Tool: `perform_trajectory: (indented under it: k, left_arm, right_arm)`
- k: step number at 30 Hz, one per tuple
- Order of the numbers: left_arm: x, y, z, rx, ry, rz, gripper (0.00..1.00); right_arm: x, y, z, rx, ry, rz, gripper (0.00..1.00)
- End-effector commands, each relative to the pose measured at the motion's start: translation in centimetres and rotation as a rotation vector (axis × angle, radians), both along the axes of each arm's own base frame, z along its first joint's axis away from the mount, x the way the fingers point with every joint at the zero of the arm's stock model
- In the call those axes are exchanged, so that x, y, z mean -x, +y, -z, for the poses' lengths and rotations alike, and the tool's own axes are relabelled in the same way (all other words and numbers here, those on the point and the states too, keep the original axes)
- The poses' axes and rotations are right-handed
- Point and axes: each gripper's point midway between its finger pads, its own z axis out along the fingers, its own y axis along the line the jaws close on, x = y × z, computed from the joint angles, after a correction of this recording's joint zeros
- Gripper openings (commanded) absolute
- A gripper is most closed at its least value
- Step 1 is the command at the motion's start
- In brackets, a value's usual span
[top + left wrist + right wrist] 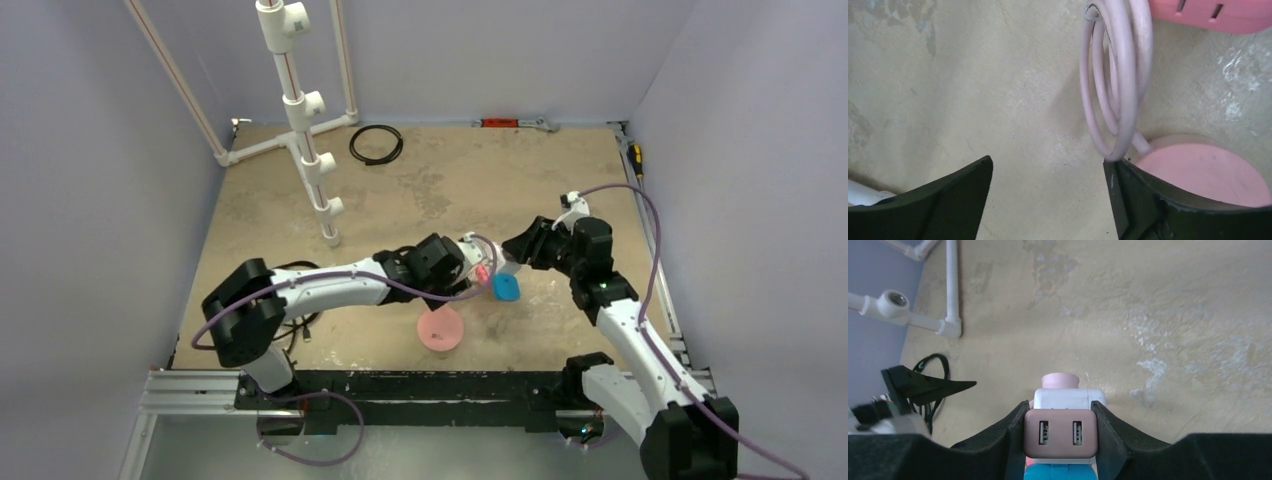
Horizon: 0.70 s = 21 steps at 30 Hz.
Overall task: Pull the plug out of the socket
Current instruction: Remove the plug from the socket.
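The socket (pixel 1068 400) is a white cube with a pink face carrying two USB ports, a blue face below and a round pink face on its far side. My right gripper (pixel 1059 407) is shut on its two sides and holds it above the table (pixel 505 265). My left gripper (pixel 1048 162) stands open over bare table, nothing between its fingers. Loops of pink cable (pixel 1118 90) hang against its right fingertip (pixel 1113 172), above a flat pink disc (pixel 1203 172). A small pink piece (pixel 481 272) lies between the two grippers; I cannot tell whether it is the plug.
A white pipe stand (pixel 300 110) rises at the back left, with a black cable ring (pixel 376 144) beside it. Tools lie along the back edge (pixel 515 123) and the right edge (pixel 635 160). Walls close three sides.
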Motion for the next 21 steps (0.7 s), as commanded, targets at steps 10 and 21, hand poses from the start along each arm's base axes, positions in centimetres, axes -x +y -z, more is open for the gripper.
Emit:
perform_trajectory:
  k: [10, 21]
  left_arm:
    - [3.7, -5.6, -11.4, 0.64, 0.116, 0.238, 0.99]
    - [1.7, -6.2, -8.4, 0.631, 0.131, 0.127, 0.99]
  right_arm:
    - [1.1, 3.0, -3.5, -0.119, -0.185, -0.062, 0.0]
    - [1.7, 6.6, -4.3, -0.234, -0.168, -0.14, 0.0]
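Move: The pink plug, under the white socket block that the right hand holds, lies about 4 cm ahead of the left hand, 10 cm to its right and 3 cm above. From that hand the white socket block is 6 cm ahead, 14 cm right and 5 cm up, and the pink disc 6 cm back, 2 cm right and 6 cm below. From the right hand the plug is some 6 cm left, 1 cm back and 4 cm below. Left hand rises 11 cm, dips 4, opening fully, fingers swinging rightward, as right carries the socket 5 cm left. ##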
